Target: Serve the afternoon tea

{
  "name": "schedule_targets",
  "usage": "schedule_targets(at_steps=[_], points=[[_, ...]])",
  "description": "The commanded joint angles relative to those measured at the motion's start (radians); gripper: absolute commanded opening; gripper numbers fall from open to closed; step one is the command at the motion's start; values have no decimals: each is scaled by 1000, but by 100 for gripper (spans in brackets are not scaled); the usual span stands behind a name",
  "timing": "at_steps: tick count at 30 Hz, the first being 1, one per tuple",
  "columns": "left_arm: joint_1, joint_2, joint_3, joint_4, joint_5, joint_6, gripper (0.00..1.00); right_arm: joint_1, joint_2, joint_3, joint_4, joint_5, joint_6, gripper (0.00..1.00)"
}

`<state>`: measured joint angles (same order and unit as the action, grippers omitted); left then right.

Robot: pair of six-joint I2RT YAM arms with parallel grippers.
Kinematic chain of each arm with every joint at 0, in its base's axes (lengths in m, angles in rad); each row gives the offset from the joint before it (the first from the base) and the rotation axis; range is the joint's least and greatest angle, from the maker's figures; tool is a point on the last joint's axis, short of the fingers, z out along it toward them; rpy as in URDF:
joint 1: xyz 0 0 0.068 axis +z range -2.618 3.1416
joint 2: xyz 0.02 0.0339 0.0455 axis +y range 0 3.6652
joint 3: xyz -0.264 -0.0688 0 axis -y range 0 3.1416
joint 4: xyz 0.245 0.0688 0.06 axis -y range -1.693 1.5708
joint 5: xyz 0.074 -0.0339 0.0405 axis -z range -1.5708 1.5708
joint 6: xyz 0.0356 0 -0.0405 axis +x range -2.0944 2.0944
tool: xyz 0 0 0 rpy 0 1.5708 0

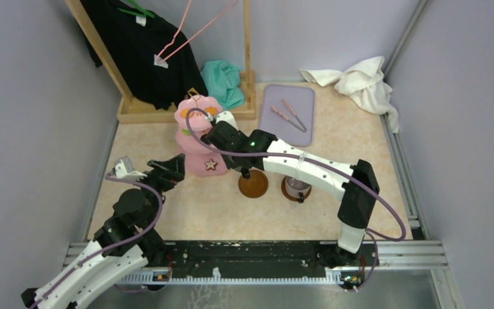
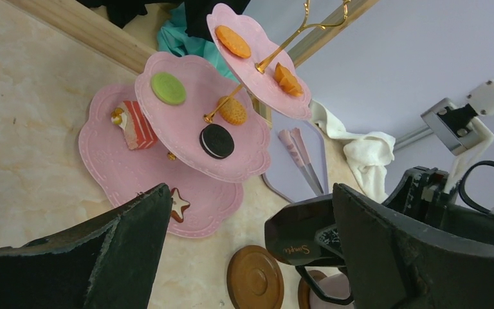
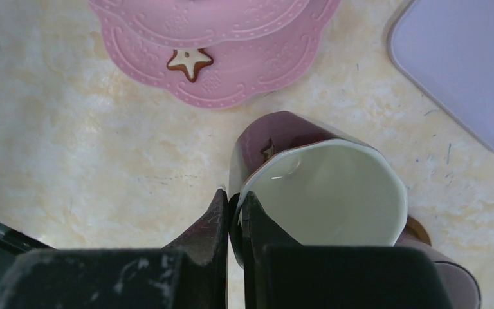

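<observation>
The pink three-tier stand carries orange, green and black rounds. A brown star lies on its bottom tier. My right gripper is shut on the rim of a dark mug with a cream inside. It holds the mug over a bare brown saucer. To the right, a mauve mug stands on a second saucer. My left gripper hangs open left of the stand, holding nothing.
A lilac tray with thin pink tongs lies behind the saucers. A white towel is bunched at the back right. A wooden rack with a black garment and a teal cloth stands behind the stand.
</observation>
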<state>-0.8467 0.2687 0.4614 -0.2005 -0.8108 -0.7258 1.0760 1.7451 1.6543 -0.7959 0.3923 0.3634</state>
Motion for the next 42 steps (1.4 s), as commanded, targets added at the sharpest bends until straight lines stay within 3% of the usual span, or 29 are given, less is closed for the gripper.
schedule_targets(at_steps=[1,7,14,42], points=[[-4,-26,27,-27,35,-25,99,17,34,99,-99,86,203,0],[-4,-53,31,-42,47,-31,99,29,92,217,-284,186,387,0],[-4,-62,31,-42,66,-43,99,37,108,273,-376,174,445,0],[-5,-92,24,-67,42,-44,99,16,130,75,-209,49,378,0]])
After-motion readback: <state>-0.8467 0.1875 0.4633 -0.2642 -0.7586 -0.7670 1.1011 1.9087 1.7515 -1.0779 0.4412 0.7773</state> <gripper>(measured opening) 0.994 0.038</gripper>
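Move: The right hand pinches the black mug's rim; the empty coaster it is bound for lies about 6 cm to that hand's right, 2 cm back and 16 cm below. The purple mug on its own coaster is some 21 cm right and 4 cm back, and the cake stand's bottom tier about 10 cm ahead and 9 cm left. From the idle left hand, the empty coaster is some 25 cm right, 2 cm ahead and 22 cm down. Still pinching the black mug by one side of its rim, the right hand lowers it towards the empty coaster. It sinks in two stages, with a brief rise of 1 cm between, ending about 5.5 cm lower, 2.5 cm farther back and 1.5 cm to the right. Early on the wrist turns some 20 degrees clockwise, and the fingers tip steeper down. ##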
